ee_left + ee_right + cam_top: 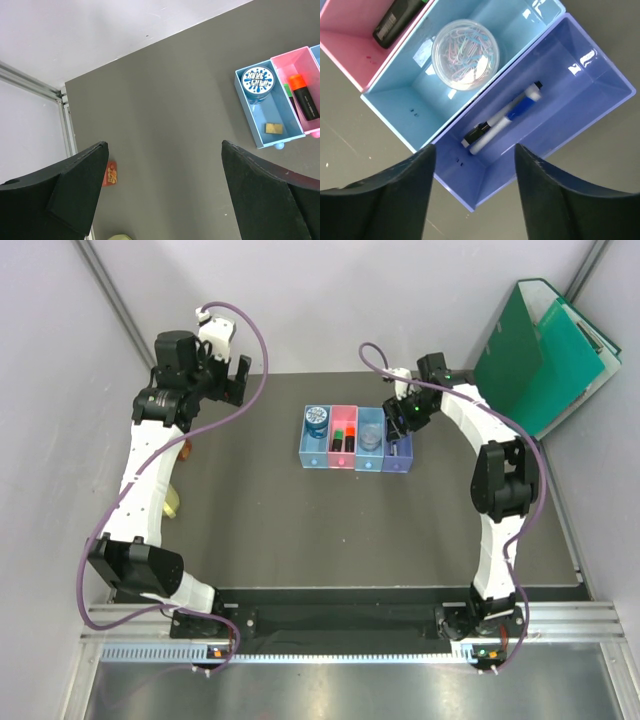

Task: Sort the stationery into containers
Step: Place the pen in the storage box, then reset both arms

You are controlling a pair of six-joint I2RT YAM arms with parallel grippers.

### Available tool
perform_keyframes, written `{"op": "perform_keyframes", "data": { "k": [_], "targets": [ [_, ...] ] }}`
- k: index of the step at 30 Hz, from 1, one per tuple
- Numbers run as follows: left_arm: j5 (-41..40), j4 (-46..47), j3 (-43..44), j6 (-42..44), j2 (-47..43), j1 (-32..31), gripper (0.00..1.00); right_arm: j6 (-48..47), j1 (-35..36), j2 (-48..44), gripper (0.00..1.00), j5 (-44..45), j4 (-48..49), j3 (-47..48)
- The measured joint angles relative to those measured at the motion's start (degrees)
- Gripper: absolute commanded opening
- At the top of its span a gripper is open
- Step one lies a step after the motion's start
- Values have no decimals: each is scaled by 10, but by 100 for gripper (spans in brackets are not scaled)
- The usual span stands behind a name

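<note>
The containers [356, 462] stand in a row at mid-table. My right gripper [474, 150] hangs open over the near end of the purple-blue bin [570, 90], nothing between its fingers. In that bin lie a white pen with a blue cap [512, 117] and a black-and-white marker [476, 134]. The light blue bin [400, 95] beside it holds a clear round box of paper clips [465, 54]. My left gripper [164, 145] is open and empty, high at the far left. Below it the other light blue bin [265, 110] holds a blue jar [257, 81] and a tan eraser [273, 128]. The pink bin [285, 62] holds an orange-and-black highlighter [304, 96] and a green one [289, 97].
Green folders [545, 350] lean at the back right corner. A pale yellow cup [175, 502] sits by the left arm, and a small red card [112, 173] lies near the table's left edge.
</note>
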Motion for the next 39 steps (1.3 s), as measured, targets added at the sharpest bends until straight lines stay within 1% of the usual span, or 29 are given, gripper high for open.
{"op": "perform_keyframes", "data": {
  "k": [1, 6, 9, 11, 13, 16, 20, 23, 25, 27, 32, 36, 39],
  "targets": [
    [0, 0, 0, 0, 0, 0, 99, 0, 0, 0, 74, 1, 0, 0],
    [0, 0, 0, 0, 0, 0, 99, -5, 0, 0, 79, 8, 2, 0],
    [0, 0, 0, 0, 0, 0, 99, -5, 0, -4, 84, 15, 2, 0],
    [0, 0, 0, 0, 0, 0, 99, -5, 0, -17, 91, 23, 2, -2],
    [4, 0, -1, 2, 0, 0, 99, -4, 1, -49, 100, 37, 4, -13],
    [20, 2, -17, 10, -4, 0, 99, -3, 7, -116, 100, 75, -1, -17],
    [48, -10, -63, 12, -7, 1, 99, 1, 16, -213, 100, 131, -15, -23],
    [65, -22, -92, 4, -7, 9, 99, 6, 16, -316, 100, 167, -16, -87],
    [74, -22, -111, -1, -10, 19, 99, 10, 15, -386, 100, 183, -23, -137],
    [81, -30, -123, -3, -15, 34, 99, 14, 8, -449, 100, 188, -43, -168],
    [97, -42, -129, -2, -46, 71, 99, 18, -27, -574, 100, 184, -62, -188],
    [97, -42, -156, 3, -99, 89, 99, 16, -29, -628, 99, 182, -78, -195],
    [102, -43, -174, 3, -126, 90, 99, 14, -29, -633, 100, 182, -82, -196]
  ]
}}
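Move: The blue-capped pen, already free of the fingers, lies in the purple compartment of the storage box, about 6 cm below the right hand point, 2 cm ahead and 1 cm left. The black-capped pen lies alongside, roughly 1 cm farther left. In the next compartment the paper clip tub stands some 7 cm left and 3 cm ahead of the hand. From the left hand the blue-capped pen is about 32 cm right, 4 cm ahead and 30 cm below. Finish opening the right gripper wide over the purple compartment, then lift it clear, up about 25 cm while drawing it back some 20 cm and to the right, tipping the fingers up out of their steep downward slant. Meanwhile lower the open left gripper, then ease it up a little as it draws back and swings left over the table. ##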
